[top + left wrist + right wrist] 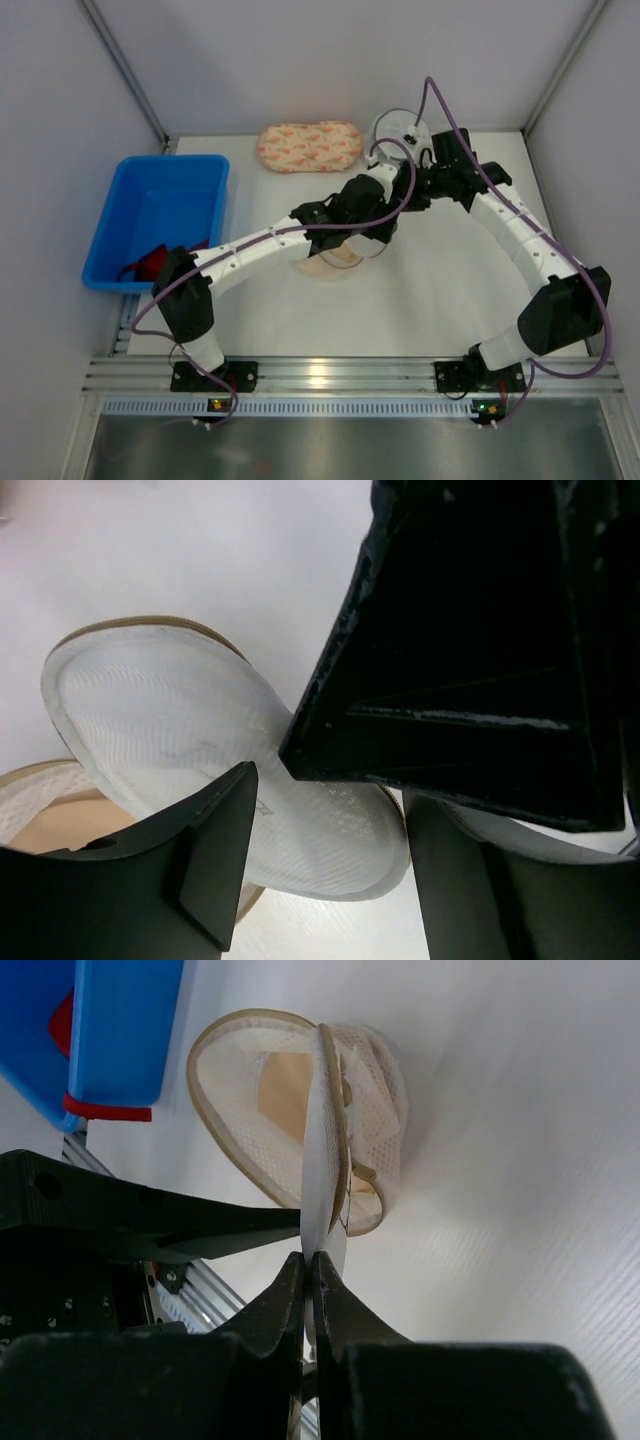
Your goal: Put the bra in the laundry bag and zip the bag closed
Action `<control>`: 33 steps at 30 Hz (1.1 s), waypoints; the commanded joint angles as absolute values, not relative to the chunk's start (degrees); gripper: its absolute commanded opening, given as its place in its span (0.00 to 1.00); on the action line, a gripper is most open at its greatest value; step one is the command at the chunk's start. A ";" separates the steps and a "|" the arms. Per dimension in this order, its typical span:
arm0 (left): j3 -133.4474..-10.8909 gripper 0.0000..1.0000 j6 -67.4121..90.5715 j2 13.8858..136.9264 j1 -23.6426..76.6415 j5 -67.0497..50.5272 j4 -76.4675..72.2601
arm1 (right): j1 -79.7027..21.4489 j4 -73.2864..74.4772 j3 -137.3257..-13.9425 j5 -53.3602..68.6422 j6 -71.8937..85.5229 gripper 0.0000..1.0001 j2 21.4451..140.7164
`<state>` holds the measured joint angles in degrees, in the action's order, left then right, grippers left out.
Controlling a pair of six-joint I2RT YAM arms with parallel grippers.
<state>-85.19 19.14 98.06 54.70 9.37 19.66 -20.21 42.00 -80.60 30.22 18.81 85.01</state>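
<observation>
The laundry bag lies mid-table with its two mesh domes apart. In the right wrist view the lower dome holds the beige bra, and the upper dome stands on edge. My right gripper is shut on that upper dome's rim. My left gripper is open, with both fingers on one side of the raised dome and their tips at its face. The bra shows at the lower left of the left wrist view. From above, both grippers meet over the bag and hide most of it.
A blue bin with a red cloth stands at the left. A peach floral pouch and a white round container lie at the back. The aluminium rail runs along the near edge.
</observation>
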 commanded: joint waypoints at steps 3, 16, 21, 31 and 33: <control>-87.28 0.63 19.77 98.17 54.84 13.62 16.61 | -21.62 39.03 -80.33 33.40 21.18 0.00 84.29; -77.35 0.00 25.05 86.14 51.60 1.16 15.04 | -16.63 35.60 -81.74 37.09 17.49 0.49 82.18; -71.55 0.00 28.91 80.96 46.43 -10.26 10.20 | -10.73 31.92 -80.60 39.37 17.75 0.99 80.51; -57.06 0.00 48.76 79.10 30.86 -37.78 -9.04 | -3.78 11.89 -56.47 54.03 30.66 0.99 79.89; -54.16 0.00 50.62 79.19 28.83 -39.28 -12.80 | -3.87 4.10 -52.67 55.19 35.84 0.99 79.80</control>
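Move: The bag's lid stands between the hands: its middle lies about 3 cm back, 2 cm left and 4 cm below the left hand, whose open fingers straddle the rim, and some 4 cm back, 3 cm left and 4 cm below the right hand, which still pinches it. The open bag with the bra inside sits about 12 cm left, 2 cm back and 14 cm below the left hand. The white pouch lies roughly 24 cm ahead of that hand, 4 cm right, and 17 cm below. Staying in place at first, the left hand shuts on the lid's rim beside the right fingers; the right opens wide and lets go. The left then draws the lid about 9 cm leftward over the bag, arching up and sinking again, and rolls some 40 degrees, right side rising. The right backs off 6 cm to its right, up and forward, then sinks about 7 cm while drawing back, fingers open. ##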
